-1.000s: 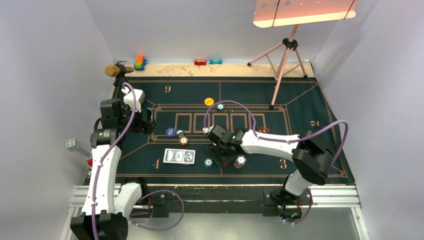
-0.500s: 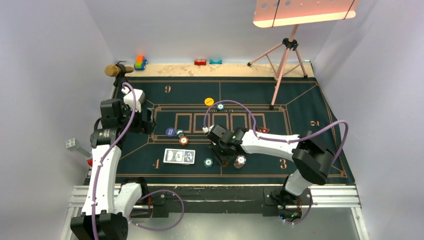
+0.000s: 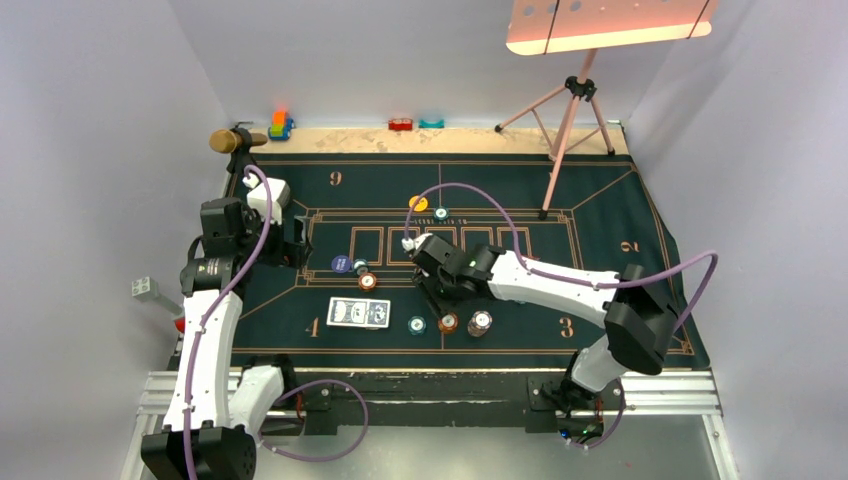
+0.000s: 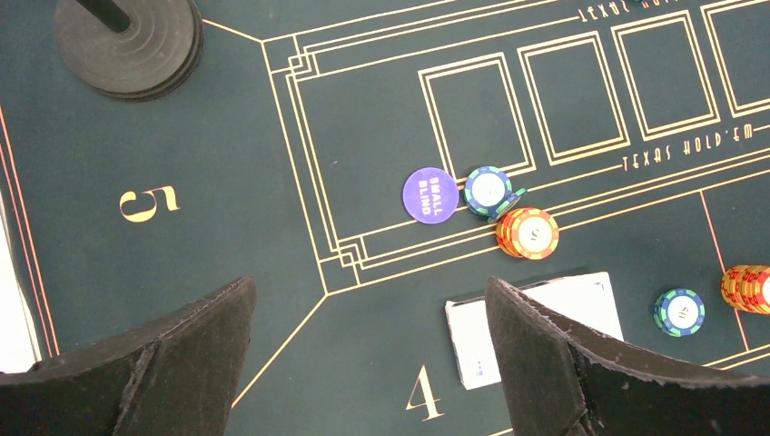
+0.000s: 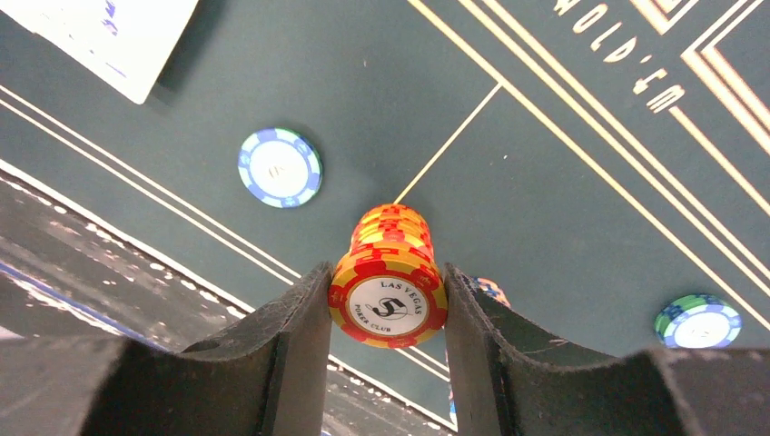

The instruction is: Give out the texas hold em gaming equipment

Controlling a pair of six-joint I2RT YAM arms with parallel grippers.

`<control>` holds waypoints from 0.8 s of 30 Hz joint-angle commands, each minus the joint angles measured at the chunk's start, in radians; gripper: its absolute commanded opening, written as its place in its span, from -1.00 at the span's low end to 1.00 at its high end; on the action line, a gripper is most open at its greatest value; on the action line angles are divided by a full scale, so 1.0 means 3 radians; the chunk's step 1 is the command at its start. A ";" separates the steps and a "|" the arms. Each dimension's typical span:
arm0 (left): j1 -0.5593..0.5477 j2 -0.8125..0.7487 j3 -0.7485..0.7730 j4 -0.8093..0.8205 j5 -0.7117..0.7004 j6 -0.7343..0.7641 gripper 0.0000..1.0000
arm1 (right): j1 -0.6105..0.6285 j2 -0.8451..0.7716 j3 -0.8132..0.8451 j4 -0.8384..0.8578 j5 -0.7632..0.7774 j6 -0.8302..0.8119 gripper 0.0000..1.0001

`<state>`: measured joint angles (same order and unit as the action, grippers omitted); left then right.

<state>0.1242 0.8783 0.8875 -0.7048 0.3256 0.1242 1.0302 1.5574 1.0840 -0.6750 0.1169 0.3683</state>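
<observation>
My right gripper (image 5: 386, 270) is shut on an orange-red chip (image 5: 388, 307), held above the orange-brown chip stack (image 5: 390, 232) on the green mat. From above, that right gripper (image 3: 437, 287) hangs just up-left of the orange-brown chip stack (image 3: 448, 322), which has a white-grey stack (image 3: 480, 322) and a teal chip (image 3: 416, 324) on either side. Blue-backed cards (image 3: 358, 312) lie to the left. A navy disc (image 4: 429, 193), a teal chip (image 4: 488, 189) and an orange chip (image 4: 528, 232) cluster ahead of my left gripper (image 4: 368, 286), open and empty above the mat.
A yellow disc (image 3: 418, 203) and another teal chip (image 3: 441, 213) lie farther back. A pink tripod (image 3: 562, 140) stands at the back right on the mat (image 3: 620, 215). Small toys (image 3: 281, 125) line the back edge. A black round base (image 4: 127, 45) sits at the far left.
My right gripper closed on the top of the orange-brown stack, then rose and shifted back-left with a chip, uncovering the stack from above. The left arm has not moved.
</observation>
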 commanded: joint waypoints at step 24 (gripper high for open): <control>0.0029 -0.0033 0.0004 0.0054 0.0050 0.0074 0.99 | -0.1762 0.1854 0.2149 0.0219 0.0395 -0.0046 -0.79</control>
<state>0.1242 0.8768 0.8875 -0.7048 0.3294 0.1246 0.5144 2.0983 1.6588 -0.6128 0.2184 0.3397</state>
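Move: Nearly straight ahead of the right hand, about 28 cm out, 1 cm to its right and some 5 cm lower, stands the blue-green chip stack; the yellow button lies roughly 5 cm to that stack's left and 3 cm beyond it. Just under the hand, 1 cm back and 1 cm right, is the rest of the orange stack, with a blue chip pile about 7 cm to its left. From the left hand, the blue-green stack is about 20 cm ahead, 29 cm right and 17 cm below. Carrying the orange chips still pinched between its fingers, the right hand sweeps about 26 cm forward across the card boxes, arching up some 5 cm before sinking to slightly below its starting height. On the way it drifts 6 cm right and turns about 30 degrees clockwise, coming down towards the felt just right of the blue-green stack, grip unchanged. ##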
